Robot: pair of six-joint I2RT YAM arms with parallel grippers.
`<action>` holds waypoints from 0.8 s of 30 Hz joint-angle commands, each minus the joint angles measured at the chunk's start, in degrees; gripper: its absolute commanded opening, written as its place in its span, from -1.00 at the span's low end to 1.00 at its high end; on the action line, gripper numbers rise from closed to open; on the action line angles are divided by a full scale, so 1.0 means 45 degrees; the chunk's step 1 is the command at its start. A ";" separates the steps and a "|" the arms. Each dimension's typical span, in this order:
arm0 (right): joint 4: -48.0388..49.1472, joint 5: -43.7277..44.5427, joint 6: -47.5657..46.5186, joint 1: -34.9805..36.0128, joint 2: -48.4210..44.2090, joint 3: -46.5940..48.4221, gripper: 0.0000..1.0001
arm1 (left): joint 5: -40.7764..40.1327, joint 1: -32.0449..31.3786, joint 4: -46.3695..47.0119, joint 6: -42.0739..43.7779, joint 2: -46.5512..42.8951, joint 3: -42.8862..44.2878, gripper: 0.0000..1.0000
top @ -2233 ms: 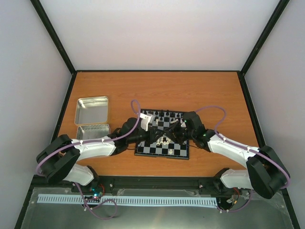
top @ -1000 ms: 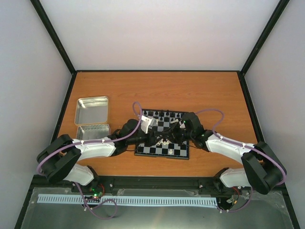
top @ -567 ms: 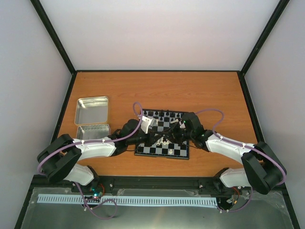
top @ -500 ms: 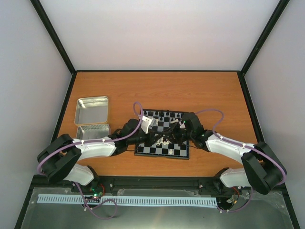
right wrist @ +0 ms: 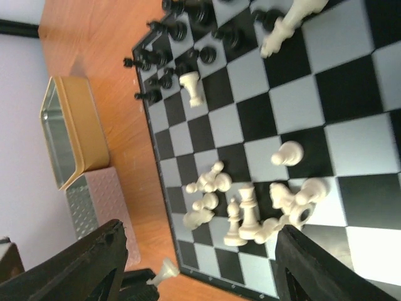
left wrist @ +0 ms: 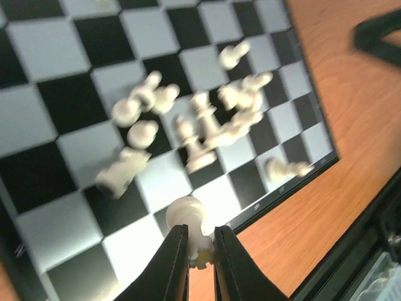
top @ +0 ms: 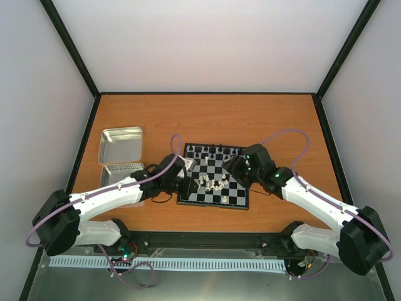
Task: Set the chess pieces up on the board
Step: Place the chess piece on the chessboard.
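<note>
The board (top: 207,199) lies mid-table. Black chess pieces (top: 213,150) stand along its far rows (right wrist: 182,28). A heap of cream-white chess pieces (top: 212,183), some toppled, sits near the middle (left wrist: 207,125) (right wrist: 250,210). My left gripper (left wrist: 200,251) is shut on a white pawn (left wrist: 187,213) above the board's near-left corner (top: 188,185). The right wrist view shows that pawn (right wrist: 165,271) just off the board's edge. My right gripper (right wrist: 200,269) hangs wide open above the board's right side (top: 233,168), holding nothing.
A shiny metal tin (top: 120,144) and a smaller open basket lie left of the board, seen also in the right wrist view as the tin (right wrist: 66,132). Orange tabletop surrounds the board; black frame rails edge the table.
Both grippers have drawn back from the heap. The left one shut on a white pawn and moved left to the board's corner. The right one opened and rose to the right.
</note>
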 commanded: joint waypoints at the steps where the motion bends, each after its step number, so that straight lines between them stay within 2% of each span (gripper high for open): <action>1: -0.1950 0.2369 -0.1389 -0.0087 -0.0455 0.0587 0.30 | -0.0767 -0.0128 -0.4497 -0.0290 -0.0042 0.0845 -0.80; 8: -0.2356 0.2823 -0.1840 -0.0087 -0.0441 0.0745 0.30 | -0.1170 -0.0128 -0.5814 0.0079 0.1210 0.1569 -0.80; 16: -0.2225 0.2810 -0.1810 -0.0093 -0.0398 0.0568 0.30 | -0.1928 -0.0106 -0.5797 0.0541 0.2023 0.2408 -0.80; 24: -0.2207 0.2765 -0.1804 -0.0088 -0.0323 0.0608 0.30 | -0.1720 -0.0108 -0.6039 0.0724 0.2282 0.2476 -0.79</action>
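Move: Below the left hand, which holds the white rook by its top, lies the near-left corner square: about 4 cm left, 2 cm back and 8 cm down. A fallen white knight lies some 3 cm ahead of the hand and level sideways; a fallen bishop is about 2 cm ahead and 5 cm right, both roughly 7 cm lower. From the right hand, that corner is about 20 cm left, 8 cm back and 10 cm down. Swinging left and down about 5 cm each, and some 3 cm back, the left hand carries the held rook to the near-left corner square while tipping its fingers about 25 degrees towards straight down, then creeps forward about 1.5 cm at nearly the same height, grip kept. The empty right hand draws off some 4 cm to the right, fingers staying open. ##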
